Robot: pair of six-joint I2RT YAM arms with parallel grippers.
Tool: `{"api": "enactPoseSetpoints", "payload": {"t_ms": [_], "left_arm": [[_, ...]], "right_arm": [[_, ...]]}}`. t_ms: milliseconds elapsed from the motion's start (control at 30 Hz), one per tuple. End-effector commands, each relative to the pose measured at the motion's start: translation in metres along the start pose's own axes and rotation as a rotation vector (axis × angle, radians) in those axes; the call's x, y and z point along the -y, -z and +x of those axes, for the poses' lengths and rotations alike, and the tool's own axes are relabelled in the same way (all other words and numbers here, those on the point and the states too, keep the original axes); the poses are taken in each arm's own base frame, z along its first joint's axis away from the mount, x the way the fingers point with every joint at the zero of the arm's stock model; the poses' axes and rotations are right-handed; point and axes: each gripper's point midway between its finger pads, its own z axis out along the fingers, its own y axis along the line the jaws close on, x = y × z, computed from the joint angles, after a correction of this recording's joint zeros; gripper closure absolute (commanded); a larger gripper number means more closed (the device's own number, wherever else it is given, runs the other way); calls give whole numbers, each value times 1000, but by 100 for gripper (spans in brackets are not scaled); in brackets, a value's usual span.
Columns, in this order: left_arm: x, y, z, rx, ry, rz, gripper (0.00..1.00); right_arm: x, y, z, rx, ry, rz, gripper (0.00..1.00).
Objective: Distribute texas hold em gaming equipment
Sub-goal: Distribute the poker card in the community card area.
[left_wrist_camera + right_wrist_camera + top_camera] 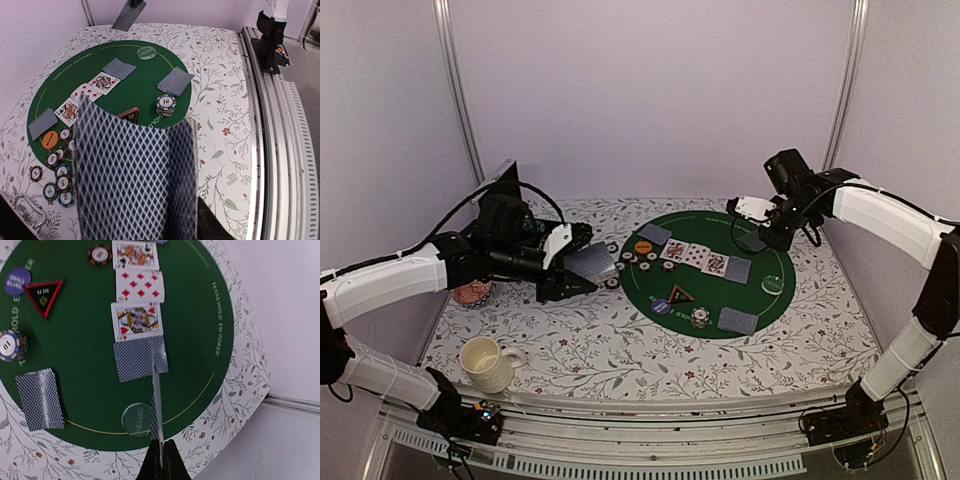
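A round green mat [715, 295] carries three face-up cards [696, 256] in a row, with face-down blue-backed cards [738, 320] around them. On it also lie a chip stack [700, 318], an orange button [642, 246], a blue button [662, 307], a black triangular marker [680, 294] and a clear dealer disc [137, 418]. Loose chips [56, 175] line the mat's left edge. My left gripper [582, 268] is shut on a deck of cards [135, 180] left of the mat. My right gripper [162, 452] is shut on a single card [156, 390], held edge-on above the mat's right part.
A cream mug [485, 362] stands at the near left of the floral tablecloth. A pink patterned dish [472, 292] sits under the left arm. The metal rail [272, 150] runs along the table's near edge. Walls close in behind and at both sides.
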Motion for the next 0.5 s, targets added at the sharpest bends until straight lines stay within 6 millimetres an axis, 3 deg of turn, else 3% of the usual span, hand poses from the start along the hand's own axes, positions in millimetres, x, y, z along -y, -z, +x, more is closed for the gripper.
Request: {"api": "enactPoseSetpoints", "payload": {"t_ms": [0, 133, 467], "left_arm": [[7, 5, -11, 33, -29, 7, 62], [7, 6, -12, 36, -31, 6, 62], [9, 7, -14, 42, -37, 6, 62]], "right_arm": [[-17, -37, 48, -251, 135, -140, 99], [-34, -55, 59, -321, 191, -272, 99], [-51, -80, 78, -458, 243, -408, 99]]}}
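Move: The right hand holds a card over the mat; the free spot at the right end of the community row lies about 9 cm ahead, 6 cm to its right and 19 cm below. The face-down card lies some 11 cm straight ahead, the queen about 13 cm ahead and 6 cm left, the dealer button about 7 cm ahead and 8 cm right, all at table level. From the deck-holding left hand, the spot is roughly 15 cm ahead and 37 cm right. Still pinching the card in shut fingers, the right hand drops quickly about 10 cm towards the mat beside the face-down card, drifting a little right, and slows almost to a stop. Meanwhile the wrist tips by some 30 degrees, bringing the fingers from a forward slant to nearly straight down. Whether the card's lower edge touches the mat can't be seen. ##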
